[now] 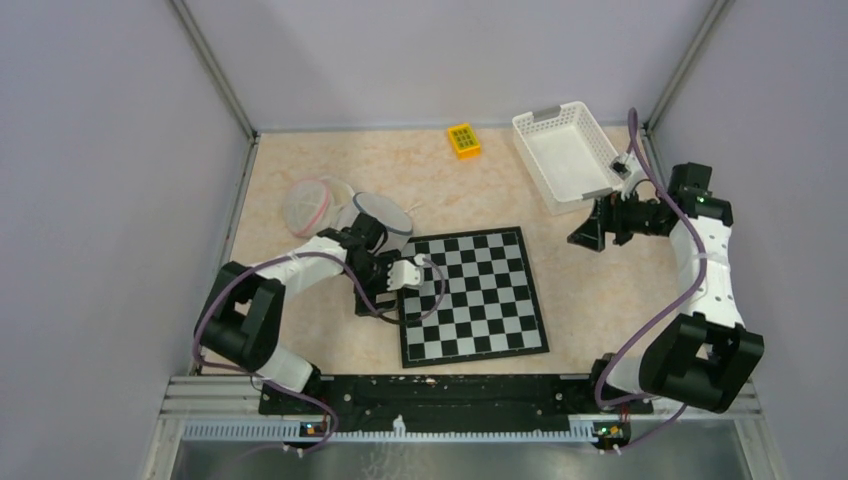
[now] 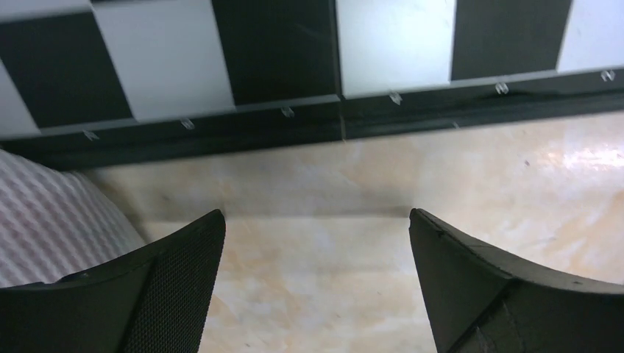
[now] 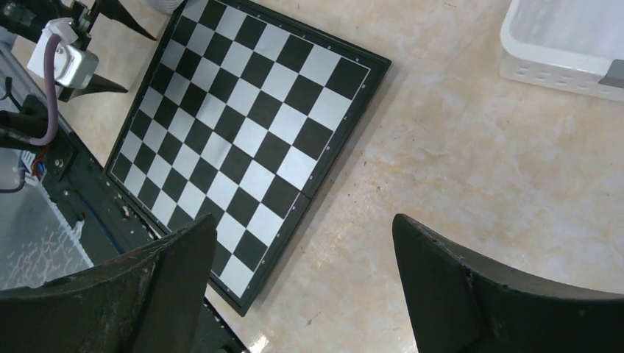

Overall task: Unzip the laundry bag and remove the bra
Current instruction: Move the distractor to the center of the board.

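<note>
A round white mesh laundry bag (image 1: 384, 213) with a dark rim lies left of the chessboard. A pale dome with pink trim (image 1: 314, 204) lies beside it; I cannot tell whether this is the bra or part of the bag. My left gripper (image 1: 385, 285) is open and empty, low over the table at the chessboard's left edge, just in front of the bag. In the left wrist view the gripper (image 2: 316, 220) frames bare tabletop, with striped white fabric (image 2: 44, 213) at the left. My right gripper (image 1: 590, 235) is open and empty right of the chessboard, as the right wrist view (image 3: 303, 228) also shows.
A black and white chessboard (image 1: 470, 292) lies in the middle of the table. A white basket (image 1: 565, 155) stands at the back right. A small orange block (image 1: 463, 139) lies at the back. Metal frame posts and grey walls bound the table.
</note>
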Robot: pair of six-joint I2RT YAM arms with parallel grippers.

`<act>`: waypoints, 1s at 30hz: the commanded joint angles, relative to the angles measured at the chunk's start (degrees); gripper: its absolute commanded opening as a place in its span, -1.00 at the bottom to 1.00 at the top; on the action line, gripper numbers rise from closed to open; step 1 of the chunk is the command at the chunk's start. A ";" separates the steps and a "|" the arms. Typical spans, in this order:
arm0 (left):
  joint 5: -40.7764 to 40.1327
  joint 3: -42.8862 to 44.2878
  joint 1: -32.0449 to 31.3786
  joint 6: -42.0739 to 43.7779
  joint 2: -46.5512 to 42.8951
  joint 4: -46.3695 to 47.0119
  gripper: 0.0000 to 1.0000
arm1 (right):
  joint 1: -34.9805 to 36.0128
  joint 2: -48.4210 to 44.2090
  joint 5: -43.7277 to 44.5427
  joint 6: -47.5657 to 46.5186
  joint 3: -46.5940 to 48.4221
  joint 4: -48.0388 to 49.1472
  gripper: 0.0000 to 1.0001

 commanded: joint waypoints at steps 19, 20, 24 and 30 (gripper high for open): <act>5.78 19.32 -20.97 -18.41 17.92 7.50 0.98 | -9.89 4.62 -8.36 -12.07 6.74 -11.59 0.76; 6.12 19.84 -21.77 -19.97 18.30 8.05 0.98 | -10.35 4.92 -8.53 -12.85 7.02 -12.32 0.76; 8.44 21.87 -24.40 -28.69 20.10 11.05 0.97 | -12.97 6.73 -9.91 -16.53 8.42 -16.07 0.76; 8.32 21.24 -28.24 -44.59 22.53 20.56 0.97 | -16.39 10.26 -11.99 -21.87 11.53 -22.37 0.76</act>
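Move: The distractor, a checkered board lying flat, has its middle about 20 cm to the right of my left hand and roughly level with it fore and aft; its near edge is only some 3 cm off my open fingertips, which are down near table height. The grey-rimmed mesh bag lies about 20 cm ahead and 2 cm left of that hand, the pink-rimmed one about 24 ahead, 18 left. From my raised right hand the board's middle is about 28 cm left, 6 back and 19 below. I sweep my left hand about 20 cm to the right, low over the table with the fingers kept wide open, close the small gap, set the fingertips against the board's left edge and push the board along. Late on I ease back slightly and tilt the fingers some 10 degrees further to the right. My right hand, empty and open, draws about 5 cm right, away from where the board started. ##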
